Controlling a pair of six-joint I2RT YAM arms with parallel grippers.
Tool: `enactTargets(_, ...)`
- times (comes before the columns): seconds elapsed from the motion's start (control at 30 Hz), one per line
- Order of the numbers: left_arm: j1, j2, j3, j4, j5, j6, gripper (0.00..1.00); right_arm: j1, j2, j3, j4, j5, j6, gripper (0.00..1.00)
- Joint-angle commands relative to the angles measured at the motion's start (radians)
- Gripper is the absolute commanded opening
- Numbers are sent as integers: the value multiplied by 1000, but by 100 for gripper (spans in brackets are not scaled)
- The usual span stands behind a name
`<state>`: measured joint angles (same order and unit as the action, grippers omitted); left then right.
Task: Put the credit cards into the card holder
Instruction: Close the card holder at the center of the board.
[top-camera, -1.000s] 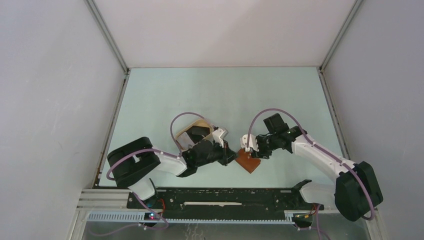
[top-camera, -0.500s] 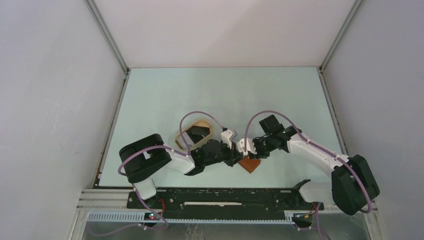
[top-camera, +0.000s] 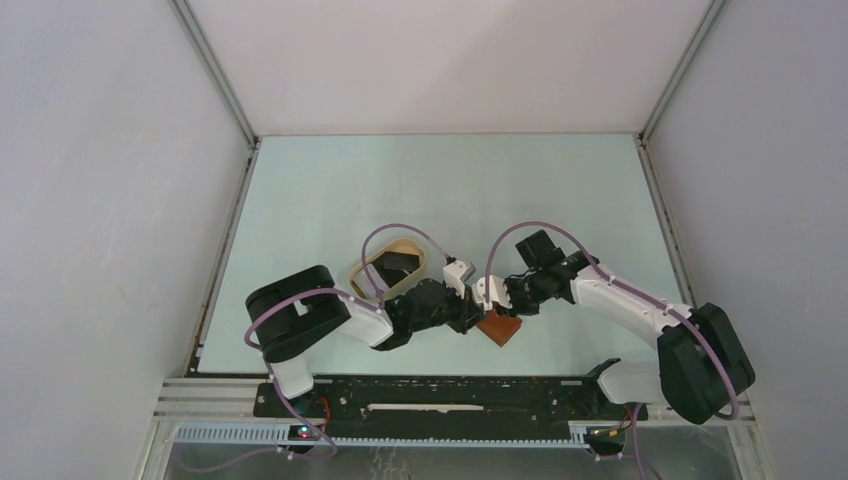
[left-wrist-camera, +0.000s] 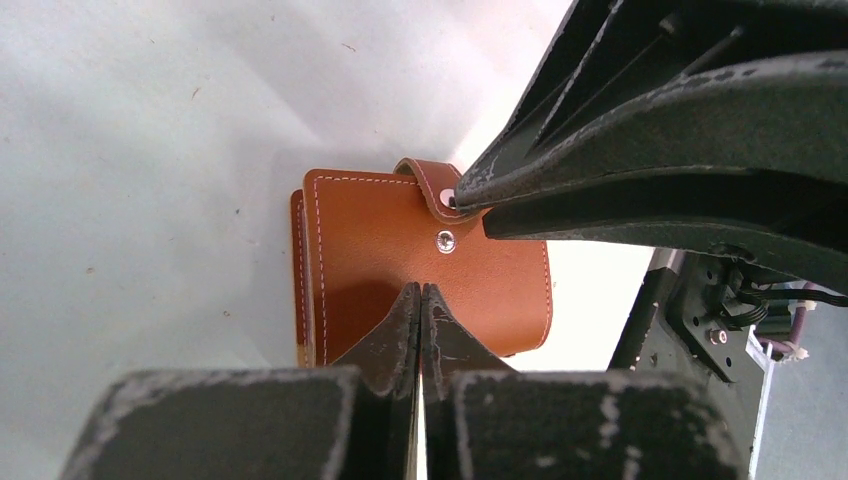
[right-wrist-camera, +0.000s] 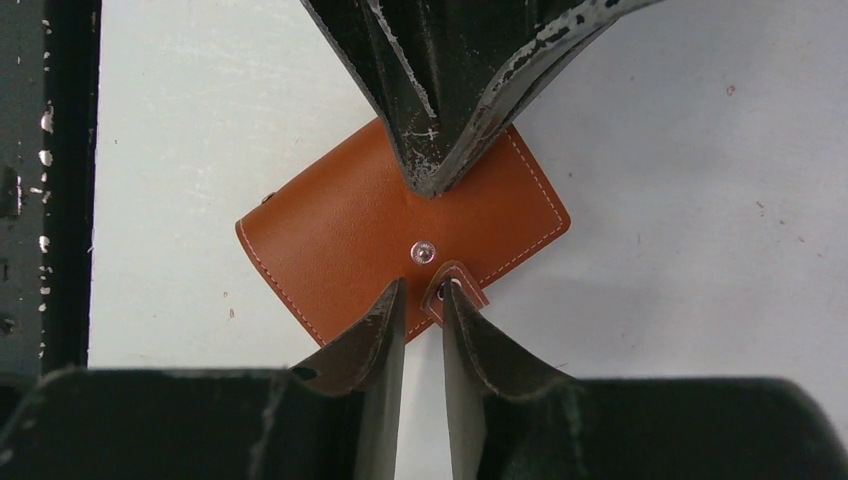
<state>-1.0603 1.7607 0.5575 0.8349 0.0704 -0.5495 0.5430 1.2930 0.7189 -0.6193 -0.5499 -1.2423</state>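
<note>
The card holder (top-camera: 501, 328), a reddish-brown leather wallet, lies folded shut on the table between both grippers. In the left wrist view my left gripper (left-wrist-camera: 420, 291) is shut, its tips pressed on the card holder (left-wrist-camera: 370, 240) just below the snap stud (left-wrist-camera: 445, 240). My right gripper (right-wrist-camera: 422, 290) stands narrowly open at the opposite edge of the card holder (right-wrist-camera: 330, 240), one fingertip (right-wrist-camera: 447, 293) on the loose snap strap (right-wrist-camera: 462, 292). Nothing is pinched between its fingers. Dark credit cards (top-camera: 392, 266) lie in the beige tray (top-camera: 357, 270) behind the left arm.
Both arms meet over the near middle of the table. The black rail (top-camera: 450, 395) runs along the near edge just in front of the wallet. Grey walls close in the left, right and far sides.
The left arm moved slightly right and down, setting its shut tips on the wallet. The right gripper's jaws narrowed and shifted slightly left onto the strap.
</note>
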Motion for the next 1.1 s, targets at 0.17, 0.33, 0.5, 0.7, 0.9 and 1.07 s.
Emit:
enactTargets(0.17,-4,15,37,1,-23,11,0,0,17,24,-12,14,22,21)
enactTargets(0.33,-4,19,36,1,-23,8,0,0,32,38,-20,21,36,5)
enactTargets(0.5,-4,35,43,1,-14,2,0,-6,34,48,6,41,90,0)
enactTargets(0.7,-4,55,43,8,-15,-17,0,-50,-11,66,17,-22,174,0)
enactTargets(0.9,-4,64,41,16,-17,-35,0,-50,-4,68,-24,-78,177,0)
enactTargets(1.07,-4,63,30,31,-19,-45,0,-34,21,72,-30,-75,201,0)
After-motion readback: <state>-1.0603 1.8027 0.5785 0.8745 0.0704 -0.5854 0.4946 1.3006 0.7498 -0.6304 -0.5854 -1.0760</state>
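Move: The card holder's strap end lies about 1 cm ahead of the right fingertips and some 1 cm below them. Its open snap stud is about 2 cm to their left, and the card holder's middle some 2 cm back and 2 cm left. From the left fingertips, the holder's middle is about 2 cm right and 1 cm back, the strap 4 cm right and 1 cm ahead. The card tray stands roughly 29 cm left of and 10 cm ahead of the right hand. At the holder's strap, the right fingers close from about a third open to fully shut while sinking barely 1 cm. The right hand then swings about 1 cm forward and slightly right, lifts some 1.5 cm and eases most of the way back, turning clockwise about 10 degrees, and ends with the shut tips against the strap's edge. The left hand, fingers still shut, keeps its tips on the cover, sliding about 1 cm right. ##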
